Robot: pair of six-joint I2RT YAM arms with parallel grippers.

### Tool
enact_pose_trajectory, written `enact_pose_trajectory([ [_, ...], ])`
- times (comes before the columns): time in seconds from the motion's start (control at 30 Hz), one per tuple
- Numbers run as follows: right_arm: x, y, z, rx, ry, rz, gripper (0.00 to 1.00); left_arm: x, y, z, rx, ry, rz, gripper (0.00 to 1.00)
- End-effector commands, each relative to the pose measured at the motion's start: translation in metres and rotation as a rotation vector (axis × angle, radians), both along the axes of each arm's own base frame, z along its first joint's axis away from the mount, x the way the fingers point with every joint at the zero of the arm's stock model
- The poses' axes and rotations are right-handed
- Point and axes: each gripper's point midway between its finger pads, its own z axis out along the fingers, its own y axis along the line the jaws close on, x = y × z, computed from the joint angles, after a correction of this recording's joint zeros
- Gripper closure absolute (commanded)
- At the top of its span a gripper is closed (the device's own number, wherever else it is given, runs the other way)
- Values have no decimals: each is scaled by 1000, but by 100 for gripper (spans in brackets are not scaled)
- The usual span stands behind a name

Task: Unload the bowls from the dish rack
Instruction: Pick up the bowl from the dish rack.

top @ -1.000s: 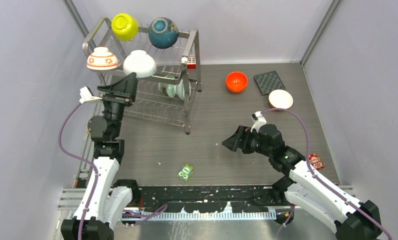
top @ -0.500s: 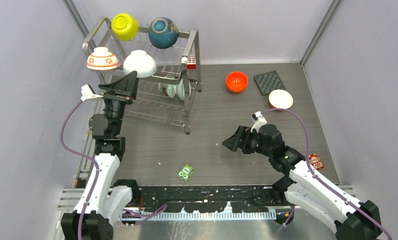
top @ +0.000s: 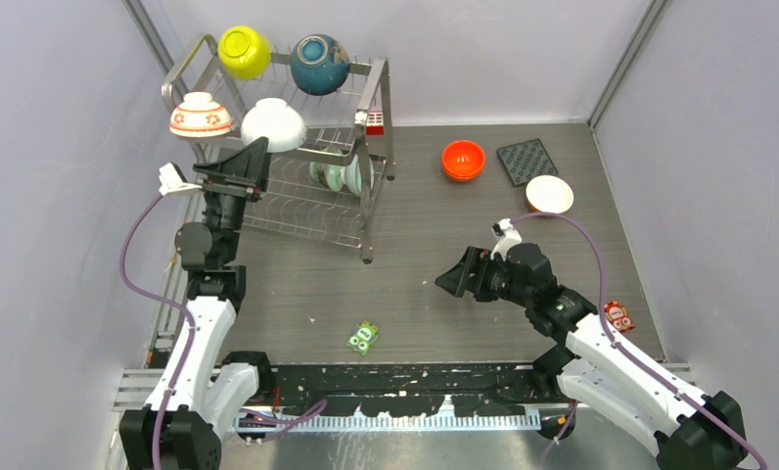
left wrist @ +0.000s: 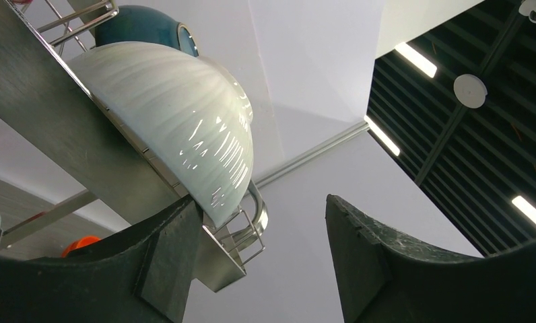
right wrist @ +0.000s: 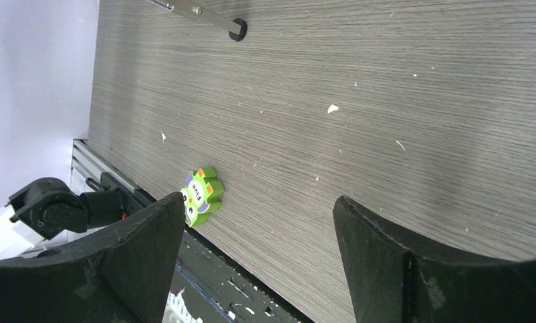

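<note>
The steel dish rack [top: 377, 94] stands at the back left. Its top tier carries a yellow-green bowl [top: 244, 51], a teal bowl [top: 319, 64], a flowered white bowl [top: 200, 115] and a plain white bowl [top: 273, 123]. A pale green bowl [top: 342, 174] leans in the lower tier. My left gripper [top: 252, 160] is open just below the plain white bowl [left wrist: 178, 128], whose rim sits right beside the left finger [left wrist: 164, 262]; the other finger is well clear of it. My right gripper [top: 454, 277] hangs open over the table, holding nothing.
An orange bowl [top: 463, 159] and a white bowl [top: 549, 194] sit on the table at the back right, beside a dark square mat [top: 527, 161]. A green toy [top: 363, 337] lies near the front edge. A small red item [top: 618, 315] lies at the right.
My left gripper has stayed in place by the plain white bowl and its jaws have narrowed a little. The right arm has not moved.
</note>
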Motion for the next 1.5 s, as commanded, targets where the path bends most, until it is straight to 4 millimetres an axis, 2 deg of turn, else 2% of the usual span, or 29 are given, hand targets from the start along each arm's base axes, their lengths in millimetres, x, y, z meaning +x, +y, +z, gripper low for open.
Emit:
enact_pose_trajectory([
  [0.0, 6, 1, 11, 5, -43, -7, 15, -7, 0, 14, -3, -72, -9, 33],
  [0.27, 7, 0, 10, 1, -40, -10, 15, -3, 1, 9, -12, -69, -10, 36],
  [0.37, 7, -1, 9, -2, -39, -11, 15, -1, 10, 8, -13, -71, 19, 37],
  [0.8, 8, -1, 5, -13, -36, -16, 15, 3, 8, 9, -18, -100, -6, 43],
  [1.03, 9, -1, 4, -16, -30, -16, 15, 3, 6, 11, -13, -106, -22, 56],
  [1.33, 8, -1, 5, -14, -32, -16, 15, 3, 6, 9, -13, -100, -20, 61],
  [1.47, 8, -2, 6, -16, -36, -18, 15, 4, 6, 9, -13, -102, -20, 68],
])
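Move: On the rack's top tier, the upside-down white bowl's middle is about 7 cm ahead of the left hand, 4 cm right and 2 cm above. The flower-patterned bowl stands some 8 cm ahead and 9 cm left; the blue bowl is roughly 18 cm ahead and 12 cm right, the yellow one 20 cm ahead and 2 cm left, all slightly above the hand. From the right hand, the white bowl is about 18 cm ahead, 32 cm left and 28 cm higher. Easing forward about 1.5 cm and down about 1 cm, the left hand brings its fingertips around the near-left rim of the white bowl, one finger under the rim and the other outside it. The fingers close steadily to roughly half their starting gap while the wrist keeps its upward-forward slant; a firm pinch can't be made out yet. ##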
